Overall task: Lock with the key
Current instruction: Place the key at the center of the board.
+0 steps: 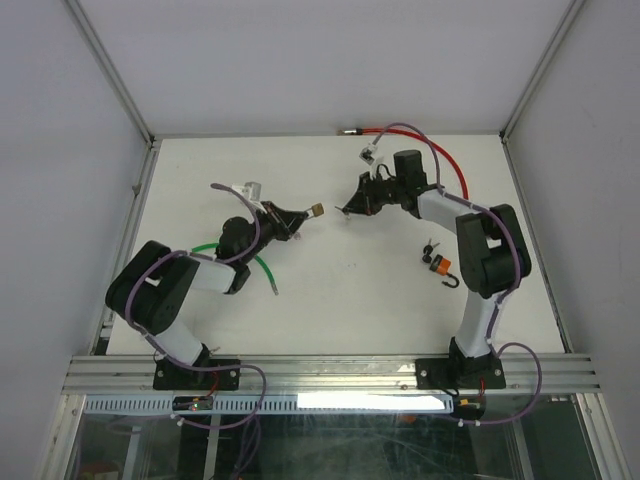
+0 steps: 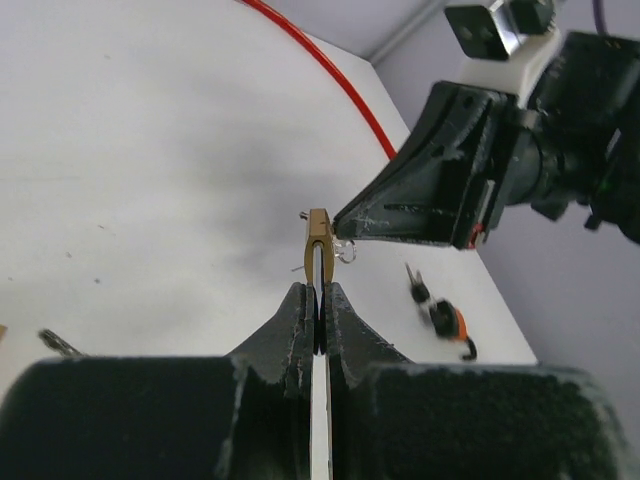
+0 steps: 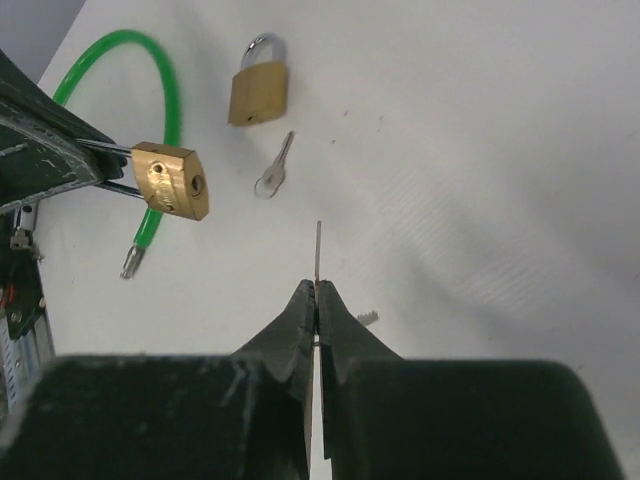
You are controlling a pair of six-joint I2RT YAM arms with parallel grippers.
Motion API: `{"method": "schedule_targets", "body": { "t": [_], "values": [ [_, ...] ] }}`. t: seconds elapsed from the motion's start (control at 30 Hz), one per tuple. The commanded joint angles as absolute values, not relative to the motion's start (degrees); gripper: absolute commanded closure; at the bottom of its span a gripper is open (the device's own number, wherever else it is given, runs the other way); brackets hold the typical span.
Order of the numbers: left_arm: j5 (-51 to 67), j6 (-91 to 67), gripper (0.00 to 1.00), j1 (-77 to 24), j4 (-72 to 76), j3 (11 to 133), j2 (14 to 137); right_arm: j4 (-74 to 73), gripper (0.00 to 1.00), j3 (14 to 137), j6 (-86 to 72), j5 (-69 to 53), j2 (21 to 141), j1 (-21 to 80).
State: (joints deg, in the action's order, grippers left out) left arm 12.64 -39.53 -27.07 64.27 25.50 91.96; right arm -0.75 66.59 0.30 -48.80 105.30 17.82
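Observation:
My left gripper (image 2: 318, 290) is shut on the shackle of a small brass padlock (image 2: 319, 240), holding it above the table (image 1: 316, 211). In the right wrist view this padlock (image 3: 172, 180) hangs at the upper left with its keyhole facing the camera. My right gripper (image 3: 318, 285) is shut on a thin key (image 3: 318, 250), its blade sticking out forward, a short way right of and below the keyhole. Seen from above, the right gripper (image 1: 350, 207) is just right of the padlock, with a small gap between them.
A second brass padlock (image 3: 260, 92) and a loose key (image 3: 275, 175) lie on the table beyond. A green cable lock (image 1: 262, 262) curls near the left arm. An orange padlock with keys (image 1: 439, 264) lies by the right arm. A red cable (image 1: 400, 135) runs along the back edge.

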Motion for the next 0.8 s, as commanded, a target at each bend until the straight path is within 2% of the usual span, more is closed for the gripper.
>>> {"method": "schedule_targets", "body": {
  "t": [0.0, 0.27, 0.5, 0.53, 0.57, 0.77],
  "values": [
    [4.29, -46.86, 1.00, -24.36, 57.52, 35.73, 98.72, 6.92, 1.00, 76.61, -4.84, -46.38, 112.84, 18.31],
    [5.22, -54.71, 1.00, -19.46, 48.43, 52.49, 112.84, 3.86, 1.00, 93.60, -4.84, -46.38, 127.02, 21.77],
    [2.86, -57.14, 1.00, -17.79, 39.46, 61.54, 118.15, -2.30, 1.00, 106.34, -4.84, -46.38, 135.81, 23.89],
    [1.46, -57.54, 1.00, -17.67, 37.66, 62.26, 118.46, -2.85, 1.00, 107.51, -6.56, -45.27, 136.71, 24.18],
    [0.18, -57.84, 1.00, -17.60, 35.92, 62.86, 118.52, -3.10, 0.99, 108.29, -29.49, -33.73, 137.42, 24.48],
    [-3.31, -58.69, 1.00, -16.75, 31.60, 63.54, 118.74, -5.54, 0.97, 113.74, -32.37, -31.61, 140.87, 26.49]
  ]
}}
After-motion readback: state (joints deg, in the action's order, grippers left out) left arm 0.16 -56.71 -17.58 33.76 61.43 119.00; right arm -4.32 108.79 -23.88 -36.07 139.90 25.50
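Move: The right hand already holds the key, the left the small padlock by its shackle. From the right hand, the bare patch of board they go to is about 13 cm ahead, 11 cm left and 9 cm down; the held padlock hangs some 8 cm left, 1 cm ahead and 1 cm higher. From the left hand that patch is about 18 cm ahead, 1 cm left and 12 cm down; the large padlock lies 3 cm ahead, 8 cm left, the loose key almost straight below. Forward and down together, both hands swing over bare board towards its far side: the left quickly by about 17 cm, sinking and drifting left, tipping down and turning counter-clockwise. The right goes forward first, then mainly left to close on the padlock, ending 12 cm on and lower, with a late roll and slight clockwise turn; its squeeze slackens but the fingers stay nearly shut. ##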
